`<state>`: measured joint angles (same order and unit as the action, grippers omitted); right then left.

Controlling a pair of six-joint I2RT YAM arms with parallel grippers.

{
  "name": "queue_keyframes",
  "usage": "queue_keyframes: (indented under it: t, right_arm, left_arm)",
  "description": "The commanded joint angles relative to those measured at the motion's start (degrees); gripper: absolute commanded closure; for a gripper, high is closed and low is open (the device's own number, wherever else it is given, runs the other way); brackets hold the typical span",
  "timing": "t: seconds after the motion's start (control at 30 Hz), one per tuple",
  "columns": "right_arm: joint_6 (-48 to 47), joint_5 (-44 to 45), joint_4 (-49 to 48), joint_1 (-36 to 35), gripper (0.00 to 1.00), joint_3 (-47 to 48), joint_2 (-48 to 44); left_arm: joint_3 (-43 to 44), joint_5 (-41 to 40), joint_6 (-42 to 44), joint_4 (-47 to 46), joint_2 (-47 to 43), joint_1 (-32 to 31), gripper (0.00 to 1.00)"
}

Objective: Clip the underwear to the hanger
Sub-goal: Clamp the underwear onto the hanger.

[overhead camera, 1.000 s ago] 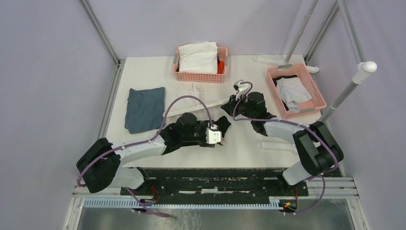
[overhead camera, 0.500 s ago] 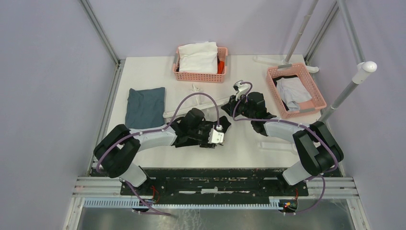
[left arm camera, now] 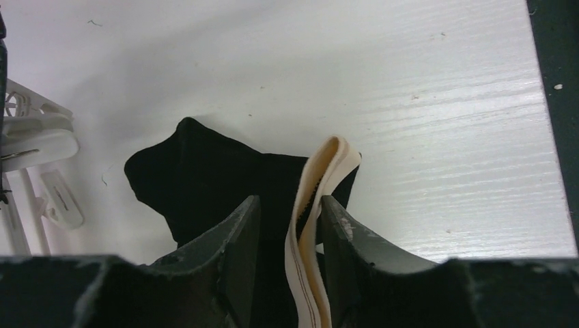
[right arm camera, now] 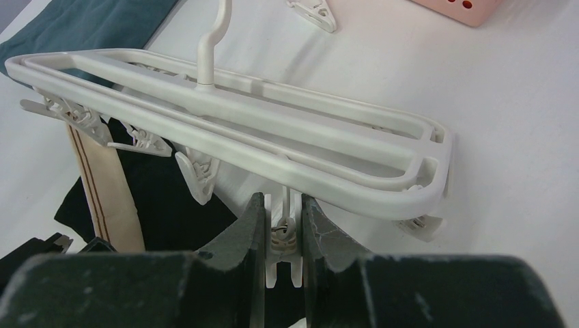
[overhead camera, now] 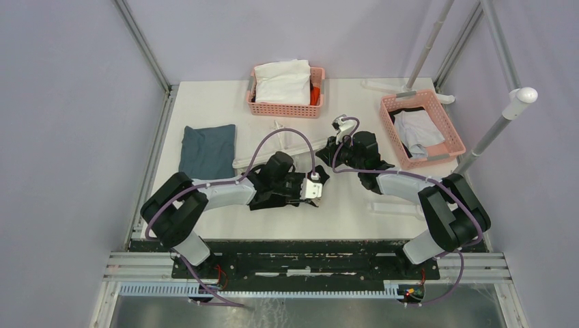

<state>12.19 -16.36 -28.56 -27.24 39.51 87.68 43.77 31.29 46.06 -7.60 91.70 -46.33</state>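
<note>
The underwear (overhead camera: 321, 175), black with a beige waistband (left arm camera: 321, 178), lies crumpled on the white table below the hanger. My left gripper (left arm camera: 290, 219) (overhead camera: 317, 193) straddles the upright fold of waistband. The band leans on the right finger and a gap shows to the left finger, so the jaws are open. The hanger (right arm camera: 273, 130) (overhead camera: 287, 147), a white frame with a hook and dangling clips, is held up over the cloth. My right gripper (right arm camera: 283, 225) (overhead camera: 334, 147) is shut on one clip (right arm camera: 283, 240) under the frame's near rail. Another stretch of waistband (right arm camera: 109, 198) hangs from a clip at the frame's left end.
A folded blue-grey cloth (overhead camera: 207, 154) lies at the left. A pink basket (overhead camera: 283, 109) with a white garment stands at the back, and a second pink basket (overhead camera: 454, 147) at the right. A pole with a white knob (overhead camera: 522, 96) rises at the far right. A loose clip (right arm camera: 314, 14) lies beyond the hanger.
My left arm's elbow has swung in toward the table and its gripper has moved down. Its jaws have narrowed around the waistband. The right gripper has not moved.
</note>
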Motion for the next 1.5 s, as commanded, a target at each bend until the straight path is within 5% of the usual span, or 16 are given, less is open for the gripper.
queue_keyframes:
  t: [0.0,0.27,0.43,0.7,1.47]
  right_arm:
    - [-0.5,-0.6,-2.8,-0.2,1.0,1.5,-2.4]
    - [0.2,-1.0,-3.5,-0.2,1.0,0.7,-3.1]
    - [2.9,-1.4,-5.7,-0.2,1.0,-1.3,-5.2]
    - [10.1,-2.3,-12.4,-0.2,1.0,-6.5,-8.8]
    - [16.9,-10.6,-18.9,-0.8,1.0,-10.2,-10.9]
  left_arm:
    - [2.7,-1.2,-2.4,-1.5,1.1,0.4,0.57]
    - [3.2,-1.4,-5.2,0.2,1.1,0.4,0.7]
    - [2.7,-3.6,-14.4,-4.2,-1.3,0.4,0.97]
    - [-5.9,-9.1,-33.4,-22.1,-7.1,0.4,0.97]
    - [-3.0,-6.9,-34.3,-22.4,-6.4,0.3,0.97]
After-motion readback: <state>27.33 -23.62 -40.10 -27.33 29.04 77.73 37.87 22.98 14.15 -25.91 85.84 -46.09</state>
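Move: The waistband end of the underwear is already between the left hand's half-open fingers, its tip about 1 cm to the right and a little below the hand point. The black leg corner lies roughly 6 cm ahead, 2 cm right and 4 cm lower. The right hand holds a clip on the hanger; from it the waistband end is some 12 cm back, 1 cm left and 6 cm down, while the hanger's middle is about 9 cm left and 2 cm ahead. The left fingers shut on the folded waistband end and pinch it. They then raise it about 5 cm and bring it slightly forward, swinging some 20 degrees counter-clockwise with the tips lifting. Still squeezing the clip, the right hand comes back 5 cm towards the waistband and rises 4 cm, its fingertips tilting up. ##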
